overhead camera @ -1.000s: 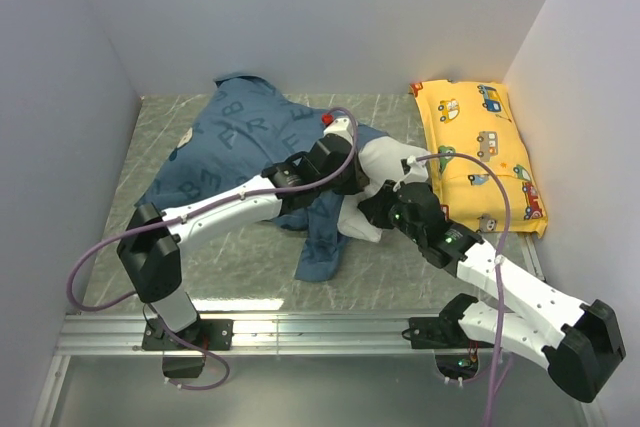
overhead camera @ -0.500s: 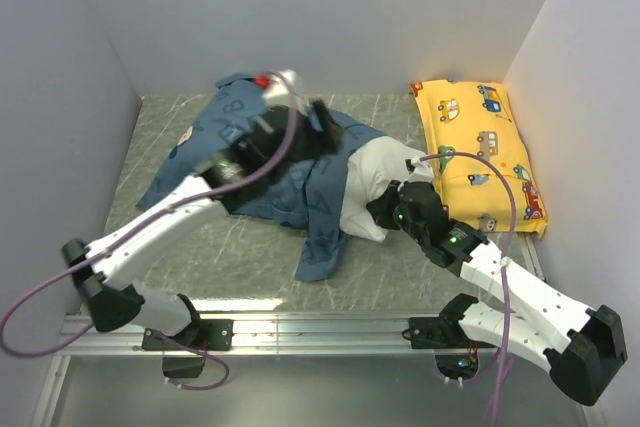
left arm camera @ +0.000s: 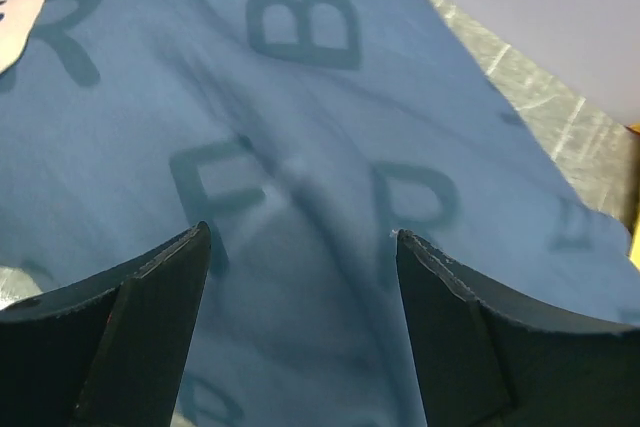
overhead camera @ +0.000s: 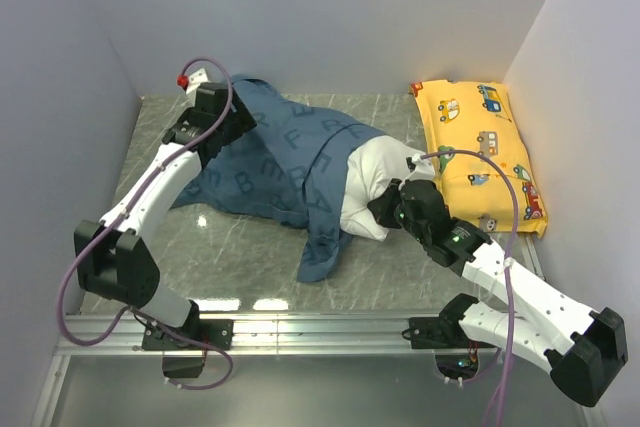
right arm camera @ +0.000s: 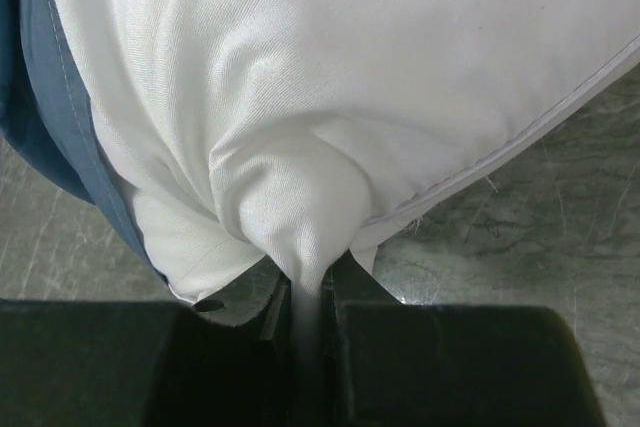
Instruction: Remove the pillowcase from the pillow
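The dusty-blue pillowcase [overhead camera: 280, 162] with paler letters lies across the middle of the table and covers most of the white pillow [overhead camera: 375, 182], whose right end sticks out. My right gripper [overhead camera: 385, 209] is shut on a pinch of the pillow's white cloth [right arm camera: 300, 237] at that bare end. My left gripper [overhead camera: 222, 122] is at the far left, above the back edge of the pillowcase [left arm camera: 300, 147]. Its jaws stand wide apart with nothing between them, and the blue cloth lies below them.
A yellow car-print pillow [overhead camera: 480, 147] lies along the right wall. A strip of the pillowcase hangs toward the front edge [overhead camera: 322, 247]. The grey marbled table [overhead camera: 230, 257] is walled at the back and both sides.
My left arm has swung from the pillowcase's middle to the far left back corner and is now off the cloth, which has spread leftward. My right gripper has held the pillow in place.
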Tool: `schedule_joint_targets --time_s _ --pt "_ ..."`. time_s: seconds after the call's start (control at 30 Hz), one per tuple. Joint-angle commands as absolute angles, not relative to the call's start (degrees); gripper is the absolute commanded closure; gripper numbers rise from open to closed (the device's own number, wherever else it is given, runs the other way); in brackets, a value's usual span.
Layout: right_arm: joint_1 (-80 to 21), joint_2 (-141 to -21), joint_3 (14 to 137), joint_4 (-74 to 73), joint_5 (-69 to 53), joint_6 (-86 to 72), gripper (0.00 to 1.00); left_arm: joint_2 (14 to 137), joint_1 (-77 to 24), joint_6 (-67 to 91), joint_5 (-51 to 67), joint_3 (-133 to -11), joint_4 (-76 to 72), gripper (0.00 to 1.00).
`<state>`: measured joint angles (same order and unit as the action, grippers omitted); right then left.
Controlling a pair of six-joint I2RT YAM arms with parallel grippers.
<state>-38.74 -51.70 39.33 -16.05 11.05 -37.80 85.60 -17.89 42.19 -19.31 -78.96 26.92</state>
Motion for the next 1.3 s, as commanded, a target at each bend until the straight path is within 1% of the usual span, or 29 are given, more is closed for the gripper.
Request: schedule_joint_targets --time_s 0.0,0.1,0.3,0.33,0.4,0.43,0.47,0.5,0.6,0.73,1.07,1.27 --pt "-38.94 -50.27 42.63 -14.50 12.22 -36.74 1.00 87.53 -15.12 40.35 -13.02 -80.51 21.80 0.20" --pt "-38.94 -50.45 42.80 -15.03 12.22 -36.65 1.00 89.47 -13.89 40.25 -11.09 -80.77 19.17 0.23" --pt "-38.93 -50.27 44.56 -16.43 12.22 -36.12 1.00 93.69 -13.01 39.73 -8.62 -83.84 17.05 0.34" --pt "-38.76 -50.36 44.73 -16.78 12.22 -36.12 1.00 94.65 -12.92 39.73 -8.87 -84.46 17.22 0.48" --pt "-38.93 -50.10 45.35 -17.40 12.39 -35.86 1.00 95.45 -12.92 39.55 -9.49 -86.03 18.63 0.65" --pt "-38.85 -50.10 45.53 -17.49 12.65 -35.77 1.00 96.06 -12.83 39.38 -10.01 -86.57 19.15 0.87" --pt "-38.85 -50.01 45.70 -17.84 12.66 -35.60 1.00 96.24 -12.83 39.03 -11.67 -87.01 19.60 0.95" --pt "-38.93 -49.57 46.23 -18.45 12.57 -35.42 1.00 96.41 -12.66 38.85 -12.47 -87.97 20.73 1.00" --pt "-38.85 -48.87 47.80 -19.94 12.65 -35.07 1.00 96.77 -11.52 38.41 -15.46 -89.99 22.31 1.00" --pt "-38.93 -46.85 50.71 -23.37 13.80 -34.45 1.00 98.00 -7.05 38.50 -18.98 -93.60 24.78 1.00" --pt "-38.85 -37.19 55.19 -32.43 18.28 -33.57 1.00 101.51 3.77 36.74 -17.93 -99.84 25.93 1.00" --pt "-38.93 -33.67 56.86 -35.16 16.97 -34.80 1.00 105.46 4.57 35.59 -17.67 -105.81 27.15 1.00"
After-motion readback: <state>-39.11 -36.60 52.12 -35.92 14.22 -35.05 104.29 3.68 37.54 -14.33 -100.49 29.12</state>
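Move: The left hand is open just above the loose far-left part of the blue pillowcase; the bit of cloth to pinch is about 5 cm ahead, straight on, and some 4 cm lower. From this hand the bared white pillow lies roughly 36 cm right, 14 cm back and 10 cm lower. The right hand already grips the pillow's near end; from it that cloth is about 33 cm left, 23 cm ahead and 3 cm higher, and the yellow pillow 23 cm right, 16 cm ahead, 12 cm lower. The left hand reaches about 5 cm forward and 3 cm down to the loose far-left part of the pillowcase, shuts its nearly wide-open fingers fully, then sweeps some 16 cm left and a little farther forward, turning about 15 degrees counter-clockwise, to end beyond the case with no cloth visible between the fingertips. The right hand keeps its pinch on the near end of the white pillow, at first nearly still, then lifts it about 10 cm and draws it some 5 cm to the right and 4 cm back, away from the case. ##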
